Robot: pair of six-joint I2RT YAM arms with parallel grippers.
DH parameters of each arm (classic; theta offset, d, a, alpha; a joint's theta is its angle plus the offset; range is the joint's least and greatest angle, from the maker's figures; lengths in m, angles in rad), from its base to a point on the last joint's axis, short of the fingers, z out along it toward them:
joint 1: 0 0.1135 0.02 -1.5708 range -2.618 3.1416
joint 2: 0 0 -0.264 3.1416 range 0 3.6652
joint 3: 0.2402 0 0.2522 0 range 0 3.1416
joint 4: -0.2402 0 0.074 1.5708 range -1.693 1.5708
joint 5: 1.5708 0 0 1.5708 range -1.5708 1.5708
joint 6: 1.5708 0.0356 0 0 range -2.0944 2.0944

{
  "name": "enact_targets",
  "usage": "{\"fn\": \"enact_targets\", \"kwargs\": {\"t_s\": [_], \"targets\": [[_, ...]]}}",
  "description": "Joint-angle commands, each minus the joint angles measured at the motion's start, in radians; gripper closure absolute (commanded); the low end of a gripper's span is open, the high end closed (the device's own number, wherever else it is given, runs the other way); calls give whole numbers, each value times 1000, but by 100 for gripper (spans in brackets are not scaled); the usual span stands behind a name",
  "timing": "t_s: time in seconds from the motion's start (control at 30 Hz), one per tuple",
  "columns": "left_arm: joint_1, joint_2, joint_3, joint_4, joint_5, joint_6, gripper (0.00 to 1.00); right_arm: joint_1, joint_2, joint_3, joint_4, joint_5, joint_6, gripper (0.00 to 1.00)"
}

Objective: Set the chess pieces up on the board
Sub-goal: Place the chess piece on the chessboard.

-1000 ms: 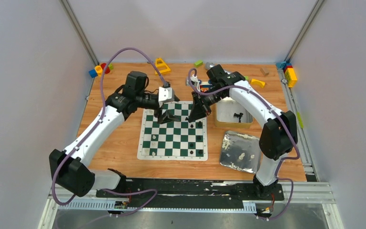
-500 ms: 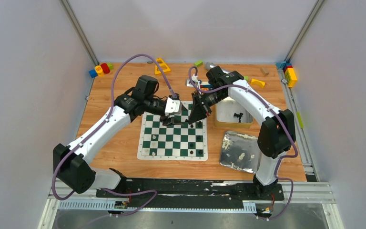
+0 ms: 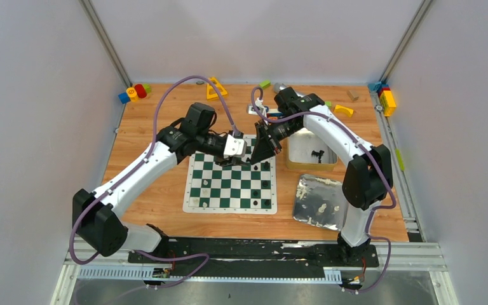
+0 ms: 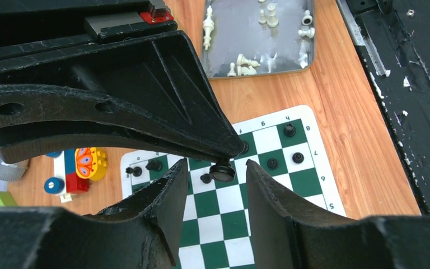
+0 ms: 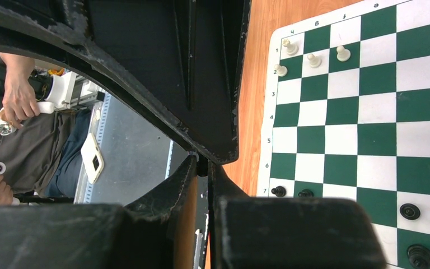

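The green-and-white board [image 3: 229,184] lies mid-table, with a few black chess pieces [image 3: 265,184] on its right side and cream ones at its near left. My right gripper [image 3: 255,157] hangs over the board's far edge, shut on a black chess piece whose round base [image 4: 221,171] shows under its fingertips in the left wrist view. My left gripper [image 4: 216,163] is open, with one finger on each side of that base and not touching it. In the right wrist view my right gripper [image 5: 202,161] is pinched on a small dark thing, and the board [image 5: 369,123] carries cream pieces [image 5: 312,59].
A silver tin [image 3: 321,200] with several cream pieces lies right of the board. A tan box [image 3: 311,149] with a black piece stands beyond it. Coloured toy blocks [image 3: 133,92] lie along the far edge. The two grippers are close together.
My left gripper has moved right across the board's far edge until its open fingers flank the piece held by my right gripper. The right arm has stayed still.
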Motion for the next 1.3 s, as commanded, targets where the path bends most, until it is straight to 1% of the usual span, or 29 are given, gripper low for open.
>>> {"fn": "enact_targets", "kwargs": {"t_s": [0.0,0.07,0.27,0.43,0.5,0.53,0.57,0.63,0.67,0.7,0.73,0.77,0.8,0.83,0.87,0.9,0.93,1.03,1.07,1.13,1.27], "targets": [[-9,9,0,-3,-6,35,51,1,12,42,-6,-50,-19,99],[-11,11,2,-3,-10,34,52,1,14,42,-7,-50,-19,99],[-15,14,1,-5,-19,37,63,1,15,42,-8,-48,-19,99],[-17,14,1,-9,-19,36,68,1,24,52,-11,-50,-19,99],[-18,14,-1,-12,-20,37,72,1,25,55,-11,-48,-17,98],[-18,14,-2,-16,-21,37,76,1,26,58,-12,-47,-15,97],[-18,14,-5,-16,-22,37,78,0,27,60,-11,-45,-11,96],[-18,9,-11,-17,-27,29,92,-1,27,69,-10,-34,-1,89],[-18,8,-13,-12,-35,23,96,-2,28,74,-9,-26,7,85],[-19,5,-16,-7,-41,-2,100,-6,26,80,-8,-15,18,79],[-19,2,-19,16,-65,-21,100,-11,23,86,-5,-6,35,71],[-18,-4,-25,30,-81,-69,100,-17,19,91,-3,4,45,67],[-17,-7,-28,62,-111,-94,100,-25,12,94,6,16,76,60],[-15,-16,-36,83,-129,-156,100,-37,2,92,22,28,99,56],[-14,-21,-50,134,-157,-190,100,-52,-10,85,36,33,118,54],[-8,-28,-57,165,-166,-268,100,-67,-25,75,57,37,147,51],[-6,-28,-65,222,-184,-310,100,-84,-42,55,92,40,178,49],[-3,-20,-73,324,-237,-505,100,-131,-106,-22,247,54,317,47],[-1,-18,-79,371,-244,-542,100,-140,-126,-51,302,62,365,47],[1,-8,-84,433,-260,-683,100,-144,-161,-102,414,93,443,47],[8,18,-96,537,-277,-861,100,-147,-204,-173,535,152,564,46]]}}
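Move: The black chess piece is in the right hand's closed fingertips, about 1 cm to that hand's left. It lies between the left hand's half-open fingers, about 1 cm right of the left hand and at its height. From the left hand, a standing black pawn is about 2 cm right and level, and a second black piece about 6 cm right and 1 cm ahead, both some 13 cm below; the tan box is roughly 22 cm right and 5 cm ahead, 12 cm lower. Almost in place, the left hand closes its fingers on the black piece while the right still holds it. Then the right opens about halfway, lets go and backs off forward and to the right by about 7 cm, turning clockwise. The left, keeping its pinch, carries the piece forward about 5 cm over the board, dipping a couple of centimetres and rising again as it swings some 25 degrees counter-clockwise. ##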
